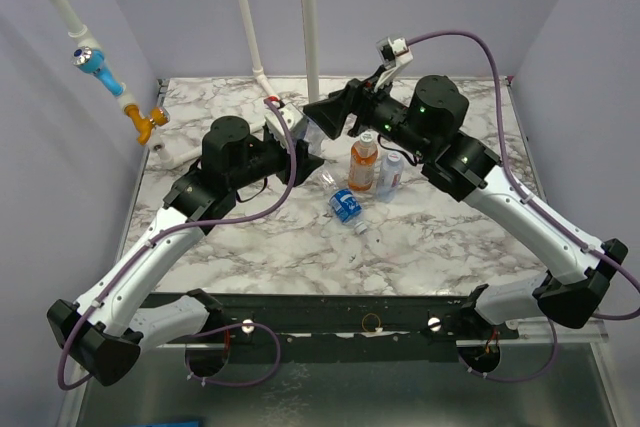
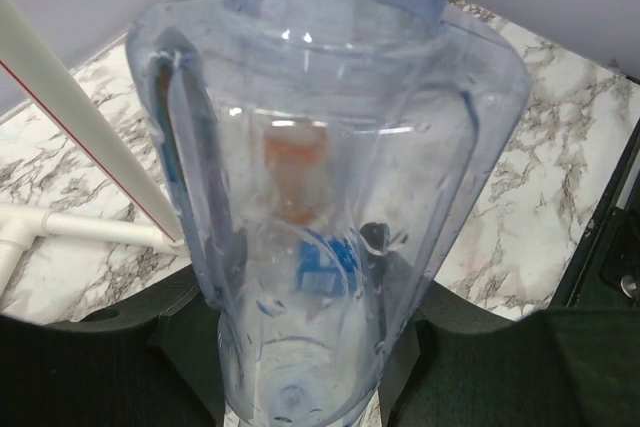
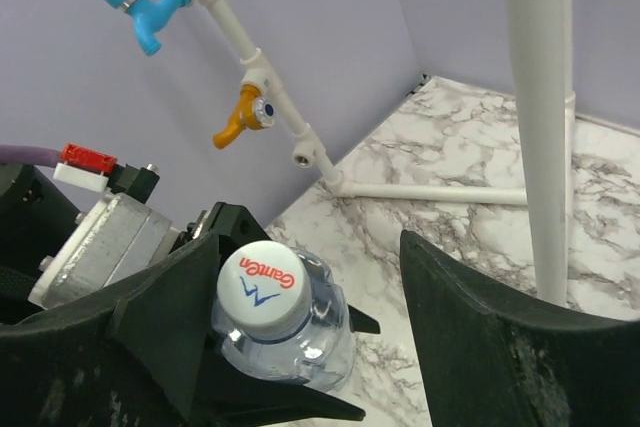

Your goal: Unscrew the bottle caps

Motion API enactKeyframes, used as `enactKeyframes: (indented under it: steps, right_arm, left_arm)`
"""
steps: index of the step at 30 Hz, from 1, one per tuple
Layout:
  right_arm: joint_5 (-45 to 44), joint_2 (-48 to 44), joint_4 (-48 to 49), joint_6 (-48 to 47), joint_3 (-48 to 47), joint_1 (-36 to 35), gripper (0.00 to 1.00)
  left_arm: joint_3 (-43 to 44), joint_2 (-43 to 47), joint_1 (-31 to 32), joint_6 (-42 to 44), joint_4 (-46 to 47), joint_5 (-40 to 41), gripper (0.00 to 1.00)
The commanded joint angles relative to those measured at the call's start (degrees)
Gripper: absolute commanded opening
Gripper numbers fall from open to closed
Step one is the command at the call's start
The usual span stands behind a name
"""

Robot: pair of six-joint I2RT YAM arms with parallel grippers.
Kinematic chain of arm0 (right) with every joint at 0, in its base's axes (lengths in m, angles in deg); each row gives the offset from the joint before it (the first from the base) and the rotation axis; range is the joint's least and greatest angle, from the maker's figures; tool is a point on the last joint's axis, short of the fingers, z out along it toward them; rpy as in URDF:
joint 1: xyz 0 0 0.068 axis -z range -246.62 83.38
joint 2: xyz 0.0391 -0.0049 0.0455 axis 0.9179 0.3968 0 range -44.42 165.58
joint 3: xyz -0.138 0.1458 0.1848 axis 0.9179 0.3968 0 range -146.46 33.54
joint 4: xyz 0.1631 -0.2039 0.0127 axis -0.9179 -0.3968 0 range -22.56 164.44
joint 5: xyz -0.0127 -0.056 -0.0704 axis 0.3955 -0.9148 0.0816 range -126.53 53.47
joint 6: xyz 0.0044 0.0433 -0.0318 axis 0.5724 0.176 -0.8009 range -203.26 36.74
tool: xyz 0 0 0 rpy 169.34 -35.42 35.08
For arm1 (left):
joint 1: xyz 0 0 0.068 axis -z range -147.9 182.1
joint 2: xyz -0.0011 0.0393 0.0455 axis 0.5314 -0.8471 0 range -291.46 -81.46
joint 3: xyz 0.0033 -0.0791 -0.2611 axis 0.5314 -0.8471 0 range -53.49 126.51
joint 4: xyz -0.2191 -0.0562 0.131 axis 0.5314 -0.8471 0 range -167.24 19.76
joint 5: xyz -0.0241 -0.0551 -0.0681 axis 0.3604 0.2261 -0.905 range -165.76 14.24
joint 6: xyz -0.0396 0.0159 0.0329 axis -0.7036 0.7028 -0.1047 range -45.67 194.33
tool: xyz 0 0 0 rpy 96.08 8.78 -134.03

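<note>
A clear blue-tinted bottle point(image 2: 330, 197) is held upright between my left gripper's point(image 2: 300, 347) fingers, which are shut on its lower body. Its white printed cap point(image 3: 262, 282) is on the neck. My right gripper point(image 3: 330, 317) hovers over it, open wide, with the cap close beside its left finger point(image 3: 150, 337) and far from the right finger point(image 3: 500, 347). From above, both grippers point(image 1: 300, 152) point(image 1: 332, 112) meet at the held bottle point(image 1: 312, 134). An orange bottle point(image 1: 363, 162) and a clear bottle point(image 1: 393, 172) stand mid-table. A blue-labelled bottle point(image 1: 346, 205) lies in front.
White pipes run along the back left wall, with a blue tap point(image 1: 90, 59) and an orange tap point(image 1: 148, 122). Two vertical white pipes point(image 1: 310, 17) rise behind the grippers, one close by point(image 3: 540, 117). A horizontal pipe point(image 3: 430, 192) lies on the marble table point(image 1: 450, 237).
</note>
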Motion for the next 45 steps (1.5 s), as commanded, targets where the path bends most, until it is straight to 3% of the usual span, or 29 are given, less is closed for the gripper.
enactKeyframes:
  steps: [1,6,11,17,18,22,25,30,33,40,42,45]
  right_arm:
    - [-1.1,-0.5,1.0,1.3,0.3,-0.3,0.71]
    - [1.0,0.0,2.5,2.2,0.7,-0.2,0.52]
    - [2.8,1.9,1.6,2.7,-0.5,-0.2,0.52]
    - [3.3,2.0,1.2,2.5,-0.5,-0.2,0.61]
    - [3.0,1.8,1.2,2.4,-0.3,-0.2,0.58]
    - [1.6,0.9,1.9,2.3,0.4,-0.2,0.32]
    - [1.5,0.1,2.4,1.9,0.5,-0.2,0.29]
    - [4.8,-1.5,4.6,0.1,1.0,-0.2,0.11]
    - [14.3,-3.6,8.8,-2.3,2.7,-0.2,0.07]
    - [48.3,-6.1,15.3,-3.2,3.9,1.0,0.0]
    - [54.0,-5.4,16.3,-1.9,3.4,1.0,0.01]
    - [57.0,-5.2,17.5,-1.0,3.8,1.1,0.0]
  left_arm:
    - [-0.8,0.4,-0.2,1.0,1.5,2.9,0.15]
    - [-1.1,0.1,-0.2,0.6,1.7,3.2,0.15]
    - [-0.8,-0.4,-0.2,0.4,1.8,3.4,0.15]
    - [-1.0,-0.3,-0.2,0.4,1.7,3.7,0.15]
    - [-1.0,-0.2,-0.2,0.4,1.7,3.6,0.15]
    - [-1.2,0.0,-0.2,0.2,1.7,3.4,0.15]
    - [-1.4,0.2,-0.2,0.4,1.7,3.2,0.15]
    - [-1.1,0.8,-0.2,-0.7,1.5,-1.0,0.15]
    - [-0.2,2.1,-0.2,-1.8,1.6,-9.4,0.15]
    - [2.6,3.0,-0.2,-10.5,0.9,-36.9,0.16]
    - [3.4,2.1,-0.2,-12.6,0.5,-42.2,0.16]
    - [3.6,1.9,-0.2,-13.7,0.5,-43.6,0.17]
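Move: The cap of the upright bottle that the left hand holds sits just between the open right fingers, about 1 cm back, 2 cm left and 1 cm below their midpoint; from the left hand it is roughly 11 cm up. Far below on the table, some 37 cm under the right hand, the orange bottle stands 9 cm right and 3 cm ahead, and the blue-label bottle lies 6 cm right and 4 cm back. Right fingers pinch the cap, then both hands swing back about 12 cm, right turning counter-clockwise, left clockwise. ##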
